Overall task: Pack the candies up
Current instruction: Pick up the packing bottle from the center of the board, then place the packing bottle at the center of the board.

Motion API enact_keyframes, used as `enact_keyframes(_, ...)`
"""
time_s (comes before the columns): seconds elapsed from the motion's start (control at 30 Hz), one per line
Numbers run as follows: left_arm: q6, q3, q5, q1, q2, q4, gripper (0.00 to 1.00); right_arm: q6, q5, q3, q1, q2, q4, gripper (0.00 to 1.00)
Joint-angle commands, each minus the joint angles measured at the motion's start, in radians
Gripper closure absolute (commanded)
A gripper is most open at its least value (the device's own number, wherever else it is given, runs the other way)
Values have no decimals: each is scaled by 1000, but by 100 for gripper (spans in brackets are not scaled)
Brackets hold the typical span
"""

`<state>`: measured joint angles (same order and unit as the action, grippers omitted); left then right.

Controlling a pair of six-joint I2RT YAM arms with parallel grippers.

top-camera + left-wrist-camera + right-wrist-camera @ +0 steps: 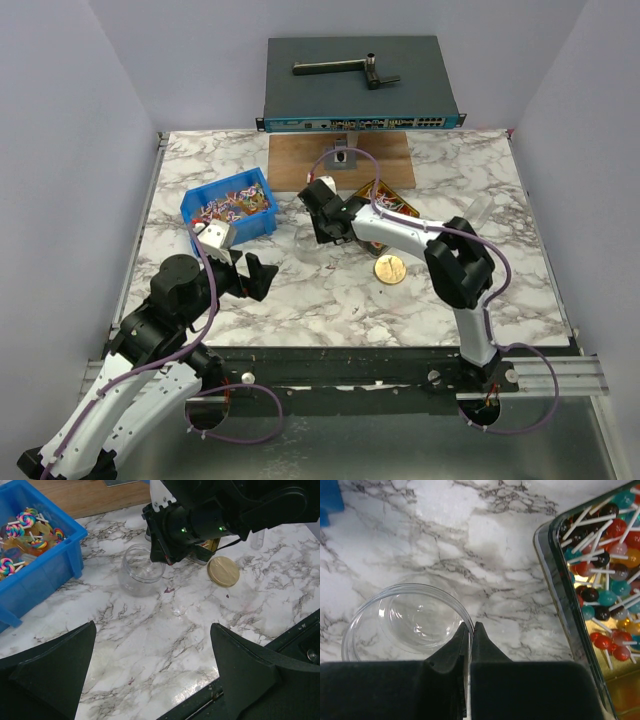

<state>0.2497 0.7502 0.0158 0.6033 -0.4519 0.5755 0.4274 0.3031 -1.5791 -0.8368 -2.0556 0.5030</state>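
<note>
Candies (232, 203) with coloured swirls fill a blue bin (203, 200) at the left; they also show in the left wrist view (22, 530). More round candies on sticks (607, 575) lie in a dark-rimmed tray (559, 595) right of a clear empty jar (405, 620). My right gripper (471, 626) is shut on the jar's near rim, one finger inside and one outside. From the left wrist the jar (140, 570) stands on the marble under the right arm. My left gripper (152, 625) hangs open over bare marble near the front edge, holding nothing.
A round gold lid (390, 268) lies flat on the marble, right of the jar (223, 571). A wooden board (340, 160) and a network switch (360, 85) stand at the back. The table's dark front edge (280, 640) is close to the left gripper.
</note>
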Motion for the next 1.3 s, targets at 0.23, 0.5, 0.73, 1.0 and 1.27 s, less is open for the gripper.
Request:
enact_keyframes(0.23,-7,1,-10,-5,-5,17,1,44,97,230,-97,254,-8,99)
enact_keyframes(0.5,-4,0,7,-5,-9,17,1,116,167,371,-180,387,27,99)
enact_keyframes(0.73,-3,1,11,-5,-21,17,1,170,194,480,-229,465,48,99)
enact_keyframes(1.0,-3,1,12,-5,-36,20,1,264,266,570,-299,522,124,99)
enact_keyframes(1.27,-3,3,10,-5,-50,21,1,331,290,614,-342,549,178,99)
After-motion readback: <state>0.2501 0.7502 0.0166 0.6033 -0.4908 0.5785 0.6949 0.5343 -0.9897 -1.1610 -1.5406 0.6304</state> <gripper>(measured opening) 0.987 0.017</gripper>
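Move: Near the table's front, the open spot for the bottle the right hand already grips by its rim lies about 17 cm back and 6 cm to the right of that hand, some 8 cm below. The round gold lid is roughly 7 cm back and 17 cm to the right; the lollipop tin is about 6 cm ahead and 15 cm to the right. From the left hand, the spot is about 3 cm ahead, 17 cm to the right and well below. Keeping its pinch on the right side of the bottle's rim, the right hand draws the clear bottle back some 17 cm and about 8 cm to the right, past the near left side of the lollipop tin and the gold lid. It arcs up 3 to 4 cm early on, then sinks almost to its starting height over the front of the table, with barely any wrist tilt. ##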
